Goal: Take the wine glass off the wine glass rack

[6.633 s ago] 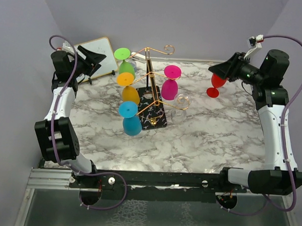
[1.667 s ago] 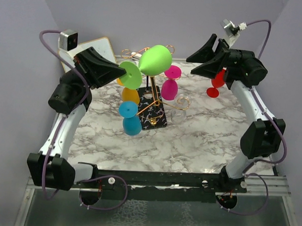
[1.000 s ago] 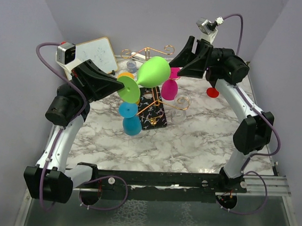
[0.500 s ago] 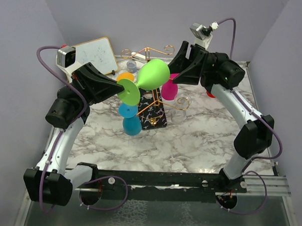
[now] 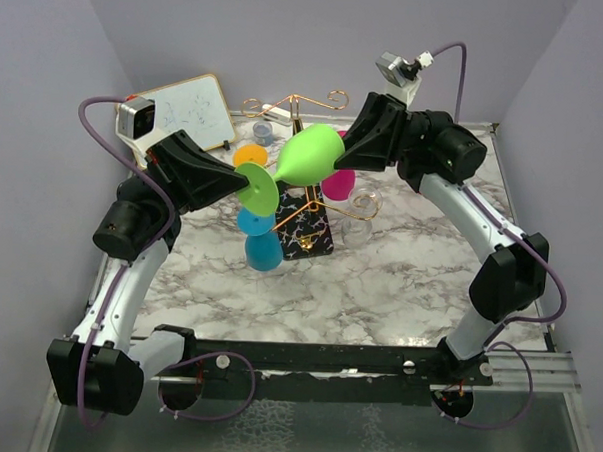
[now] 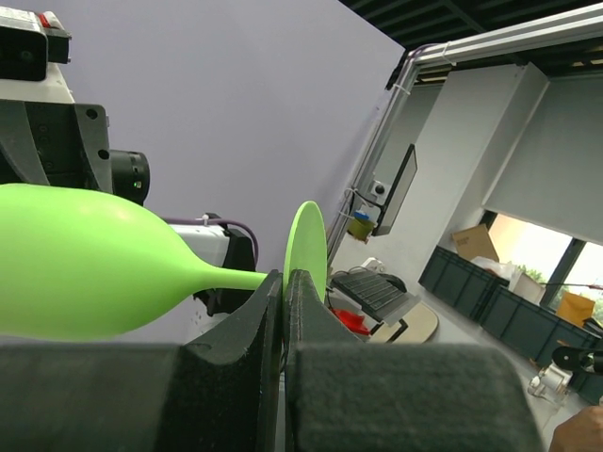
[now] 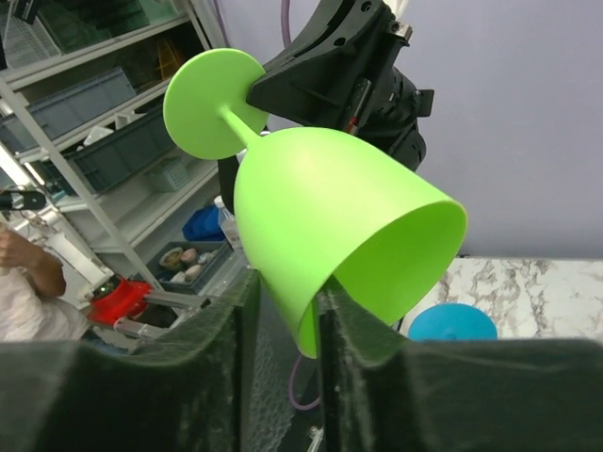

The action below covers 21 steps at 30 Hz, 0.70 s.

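A lime green wine glass hangs in the air on its side, above the wine glass rack of gold wire with its black veined base. My left gripper is shut on the edge of the glass's round foot; the bowl points away to the right arm. My right gripper straddles the bowl's rim, one finger inside the bowl and one outside. In the right wrist view a dark gap shows between the outside finger and the glass wall.
Orange, blue and pink glasses still hang on the rack, with a clear glass at its right. A small whiteboard leans at the back left. The marble tabletop stretches to the front and right.
My right arm has come left onto the green glass's bowl and its jaws have narrowed around the rim. The left gripper has closed on the glass's foot and lifted it off the rack.
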Each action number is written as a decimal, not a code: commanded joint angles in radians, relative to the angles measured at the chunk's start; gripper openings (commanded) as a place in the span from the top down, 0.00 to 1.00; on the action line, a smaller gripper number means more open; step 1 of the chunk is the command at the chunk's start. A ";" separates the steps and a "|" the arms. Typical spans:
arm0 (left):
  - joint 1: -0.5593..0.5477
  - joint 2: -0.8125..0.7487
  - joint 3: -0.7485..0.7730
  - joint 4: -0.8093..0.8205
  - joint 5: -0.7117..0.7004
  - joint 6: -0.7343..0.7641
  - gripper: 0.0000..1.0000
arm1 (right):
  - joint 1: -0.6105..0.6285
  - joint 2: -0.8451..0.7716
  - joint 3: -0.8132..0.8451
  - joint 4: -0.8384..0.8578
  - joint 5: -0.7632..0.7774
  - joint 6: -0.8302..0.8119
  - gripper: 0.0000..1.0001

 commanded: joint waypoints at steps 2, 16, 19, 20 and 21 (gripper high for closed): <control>-0.001 -0.006 -0.015 0.240 -0.004 0.026 1.00 | 0.023 -0.036 -0.004 0.337 0.019 -0.017 0.86; -0.001 -0.019 -0.103 0.186 -0.038 0.062 0.15 | 0.023 -0.111 -0.011 0.154 -0.055 -0.176 0.99; 0.000 -0.033 -0.135 0.131 -0.046 0.100 0.09 | 0.024 -0.170 -0.011 -0.029 -0.086 -0.351 0.99; -0.001 -0.038 -0.145 0.108 -0.049 0.117 0.08 | 0.024 -0.194 -0.011 -0.116 -0.093 -0.426 0.99; -0.001 -0.047 -0.154 0.083 -0.054 0.137 0.07 | 0.024 -0.222 -0.011 -0.212 -0.096 -0.510 0.99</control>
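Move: The green wine glass is clear of the rack, its stem end still pinched by the left hand; its middle lies about 8 cm to that hand's right, 4 cm ahead and 4 cm below. From the right hand, whose part-open fingers straddle the rim, the middle is some 7 cm left, 3 cm back and 3 cm higher. Still racked are the magenta glass, 14 cm ahead of the right hand, 2 cm right and about 28 cm below, and the orange, 13 cm ahead and 15 cm left, equally low. The green glass changes hands: the right fingers shut on its rim while the left keeps hold, then the left opens wide around the stem end and lets go, moving about 3 cm down and 2.5 cm forward. The right hand keeps the rim pinched, drawing the glass back roughly 3 cm and slightly up, with a late wrist roll of about 15 degrees. ##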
